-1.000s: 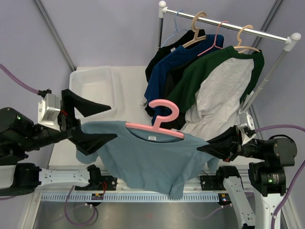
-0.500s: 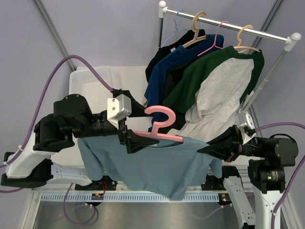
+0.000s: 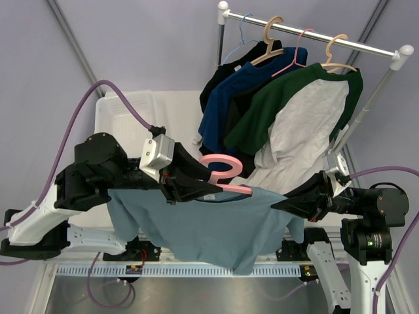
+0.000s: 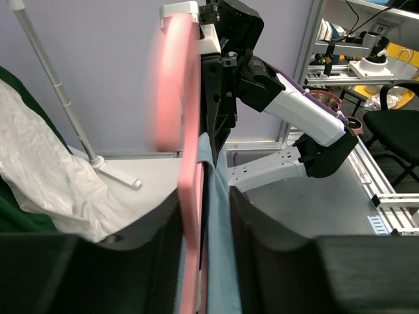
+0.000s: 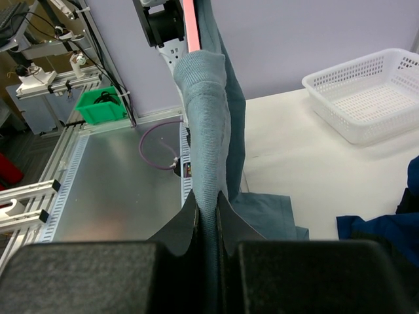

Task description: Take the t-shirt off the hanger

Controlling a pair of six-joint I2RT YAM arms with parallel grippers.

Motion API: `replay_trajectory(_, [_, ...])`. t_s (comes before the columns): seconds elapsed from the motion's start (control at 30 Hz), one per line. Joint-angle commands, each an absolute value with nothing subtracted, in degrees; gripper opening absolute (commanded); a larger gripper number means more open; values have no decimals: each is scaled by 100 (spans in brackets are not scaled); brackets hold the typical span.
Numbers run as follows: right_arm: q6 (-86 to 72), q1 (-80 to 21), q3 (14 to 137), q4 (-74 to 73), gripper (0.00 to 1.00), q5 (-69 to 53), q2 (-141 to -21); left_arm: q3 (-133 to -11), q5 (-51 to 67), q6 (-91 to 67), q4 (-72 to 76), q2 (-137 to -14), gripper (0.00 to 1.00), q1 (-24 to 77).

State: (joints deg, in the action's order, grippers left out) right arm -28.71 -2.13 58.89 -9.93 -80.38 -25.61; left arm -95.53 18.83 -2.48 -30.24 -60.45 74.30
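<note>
A light blue t-shirt point(image 3: 209, 226) hangs on a pink hanger point(image 3: 222, 171), held in the air between my two arms above the table's near edge. My left gripper point(image 3: 196, 190) is at the collar, below the hook. In the left wrist view its jaws point(image 4: 204, 216) are closed on the hanger point(image 4: 190, 131) with a fold of shirt point(image 4: 217, 216) beside it. My right gripper point(image 3: 276, 203) is shut on the shirt's right shoulder. The right wrist view shows the fabric point(image 5: 206, 98) pinched between its jaws point(image 5: 207, 203).
A clothes rack point(image 3: 308, 39) at the back right carries a dark blue shirt point(image 3: 226, 111) and a green and grey shirt point(image 3: 308, 124) on hangers, close behind the pink hook. A white basket point(image 3: 127, 111) sits at the back left of the table.
My left arm swung in from the far left to the hanger and its jaws closed round the hanger's neck. The hanger tilted slightly. The right gripper kept its hold.
</note>
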Motion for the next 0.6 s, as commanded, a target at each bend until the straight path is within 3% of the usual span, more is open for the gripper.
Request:
replay_trajectory(0.0, [-2927,-228,5959,-888,0,-7646,-2645,-9492,2267,-334,-2663,-6012,27,7427])
replay_trajectory(0.03, [-2935,-220,5959,-888,0,-7646,-2646,-9483,2285,-334,-2654,-6003,19,7427])
replay_trajectory(0.2, [-3128,-220,5941,-730,0,-7629,-2716,-9518,2391,-404,-2646,-6038,0,7427])
replay_trajectory(0.33, [-3164,-229,5950,-721,2,-7489,-2786,-9492,2189,-431,-2654,-6029,0,7427])
replay_trajectory(0.4, [-3181,-220,5950,-738,20,-7392,-2821,-9431,2022,-439,-2654,-5968,0,7427])
replay_trajectory(0.43, [-3173,-228,5941,-756,47,-7226,-2839,-9405,1882,-439,-2672,-5924,0,7427])
replay_trajectory(0.57, [-3260,-228,5810,-554,65,-7102,-2944,-9133,856,-413,-2725,-5320,0,7427])
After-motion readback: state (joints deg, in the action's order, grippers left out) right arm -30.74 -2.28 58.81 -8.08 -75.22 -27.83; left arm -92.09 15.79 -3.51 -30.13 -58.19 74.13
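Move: The pink hanger's middle lies about 3 cm to the right of the left hand and some 1 cm ahead, roughly at its height, already between the half-open fingers. The grey-blue t-shirt hangs from it, its middle some 15 cm below that hand and 3 cm to the right. For the right hand, still gripping the shirt's right sleeve, the hanger is about 18 cm left, 3 cm ahead and 5 cm up; the green-and-white shirt hangs some 22 cm ahead and 4 cm right. Holding almost in place, the left hand shuts its fingers fully and pinches the pink hanger near the base of the hook, sinking about 1 cm only at the very end. Once that grip is closed, the right hand springs open, lets go of the t-shirt's right sleeve and slips forward some 2.5 cm, rising slightly. ##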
